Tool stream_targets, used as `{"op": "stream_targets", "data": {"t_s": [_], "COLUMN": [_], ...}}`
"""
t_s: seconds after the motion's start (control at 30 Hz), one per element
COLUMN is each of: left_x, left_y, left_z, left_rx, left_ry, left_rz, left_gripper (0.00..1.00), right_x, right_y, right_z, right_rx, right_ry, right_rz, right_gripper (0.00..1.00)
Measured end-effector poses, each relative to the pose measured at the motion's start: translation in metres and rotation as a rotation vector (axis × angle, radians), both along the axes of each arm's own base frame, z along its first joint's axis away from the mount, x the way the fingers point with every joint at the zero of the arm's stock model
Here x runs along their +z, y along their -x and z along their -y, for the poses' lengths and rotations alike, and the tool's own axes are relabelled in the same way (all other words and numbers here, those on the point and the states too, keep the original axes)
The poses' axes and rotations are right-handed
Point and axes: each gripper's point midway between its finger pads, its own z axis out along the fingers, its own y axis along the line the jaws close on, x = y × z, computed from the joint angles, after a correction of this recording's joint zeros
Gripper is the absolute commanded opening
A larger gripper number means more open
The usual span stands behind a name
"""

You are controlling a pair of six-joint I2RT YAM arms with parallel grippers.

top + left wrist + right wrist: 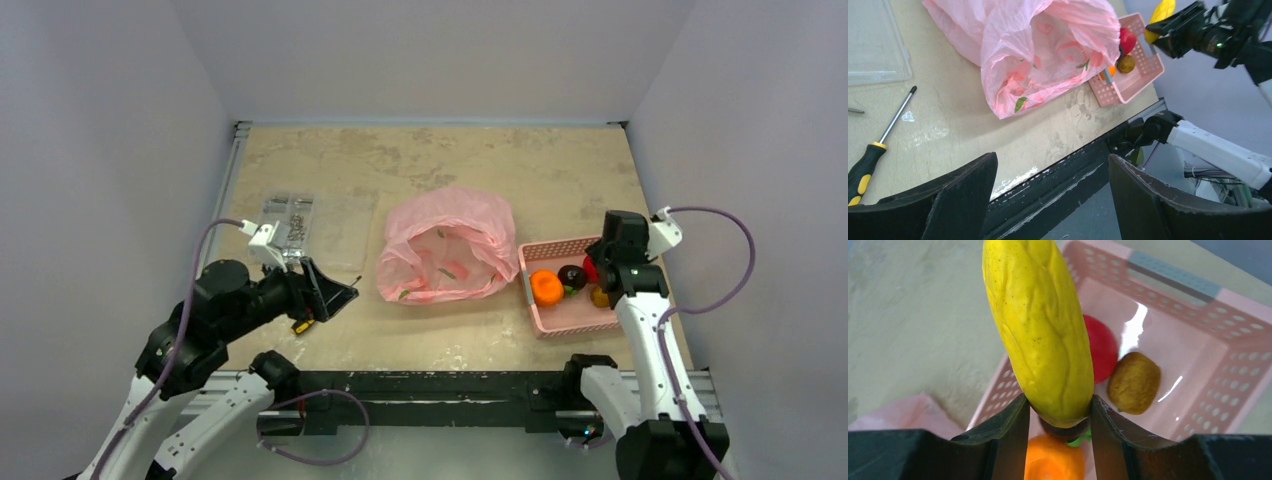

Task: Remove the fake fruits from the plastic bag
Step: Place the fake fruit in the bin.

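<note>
The pink plastic bag [445, 248] lies crumpled mid-table, its mouth facing the near table edge. In the right wrist view my right gripper [1059, 402] is shut on a yellow oblong fruit [1043, 325] and holds it over the basket. Below it lie a red apple [1103, 347], a brown kiwi [1134, 382], an orange [1055, 460] and a dark plum [1065, 432], partly hidden. My left gripper [1053, 160] stands open and empty over the table's near edge, left of the bag [1048, 45].
A black-and-yellow screwdriver [878, 145] lies on the table near the left gripper. A clear plastic tray [875, 42] sits at the far left. The dark metal rail [430, 385] runs along the near table edge. Grey walls close in both sides.
</note>
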Motion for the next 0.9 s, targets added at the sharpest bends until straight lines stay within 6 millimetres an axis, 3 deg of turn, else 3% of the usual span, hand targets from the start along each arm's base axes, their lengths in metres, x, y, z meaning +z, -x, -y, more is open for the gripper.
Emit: {"op": "stream_targets", "data": {"t_s": [0.2,0.4,0.43,0.53,0.57,0.73,0.9], "left_x": [0.031,0.024,0.023,0.022,0.022,0.019,0.016], "left_y": [0.014,0.018,0.019,0.023,0.023,0.028,0.028], "left_z": [-0.013,-0.021,-0.022,-0.026,-0.027,-0.037,-0.041], "left_rx": [0.016,0.035,0.036,0.042,0.045,0.072,0.081], "left_ry": [0.049,0.027,0.024,0.022,0.021,0.012,-0.006], "left_rz": [0.085,0.073,0.07,0.076,0.079,0.092,0.097], "left_gripper": [0.82,0.82,0.82,0.83,0.83,0.84,0.84], "right_x": [-0.04,-0.053,-0.054,-0.057,-0.058,-0.056,-0.041], "right_y": [0.034,0.041,0.041,0.041,0.04,0.039,0.03], "right_z": [0.047,0.054,0.054,0.055,0.054,0.053,0.044], "right_rx": [-0.213,-0.262,-0.266,-0.272,-0.277,-0.266,-0.178], "right_ry": [-0.077,-0.115,-0.119,-0.133,-0.14,-0.142,-0.146], "right_rz": [-0.082,-0.124,-0.128,-0.137,-0.133,-0.121,-0.053], "right_gripper": [0.01,0.14,0.27,0.84,0.95,0.99,0.99]}}
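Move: The yellow fruit, pinched near one end in the right hand, is bound for the pink bin, whose middle lies about 5 cm back, 4 cm to the right and 14 cm below. In the bin, the red fruit lies level ahead and 4 cm right, the brown one 8 cm back and 5 cm right, the dark one 3 cm back and 2 cm left. From the left hand the bin is some 59 cm right, 8 cm ahead and 24 cm below. Still pinching the yellow fruit, the right hand sinks about 6 cm into its place over the pink bin while swinging some 5 cm right and 4 cm back, turning about 15 degrees clockwise, then almost stops and spreads its fingers wide to let go, and starts back up by about 2 cm with a slight drift forward and left. Meanwhile the empty left hand, fingers staying wide open, draws a few centimetres left and back, away from the plastic bag, rising briefly before it eases partway down again. ##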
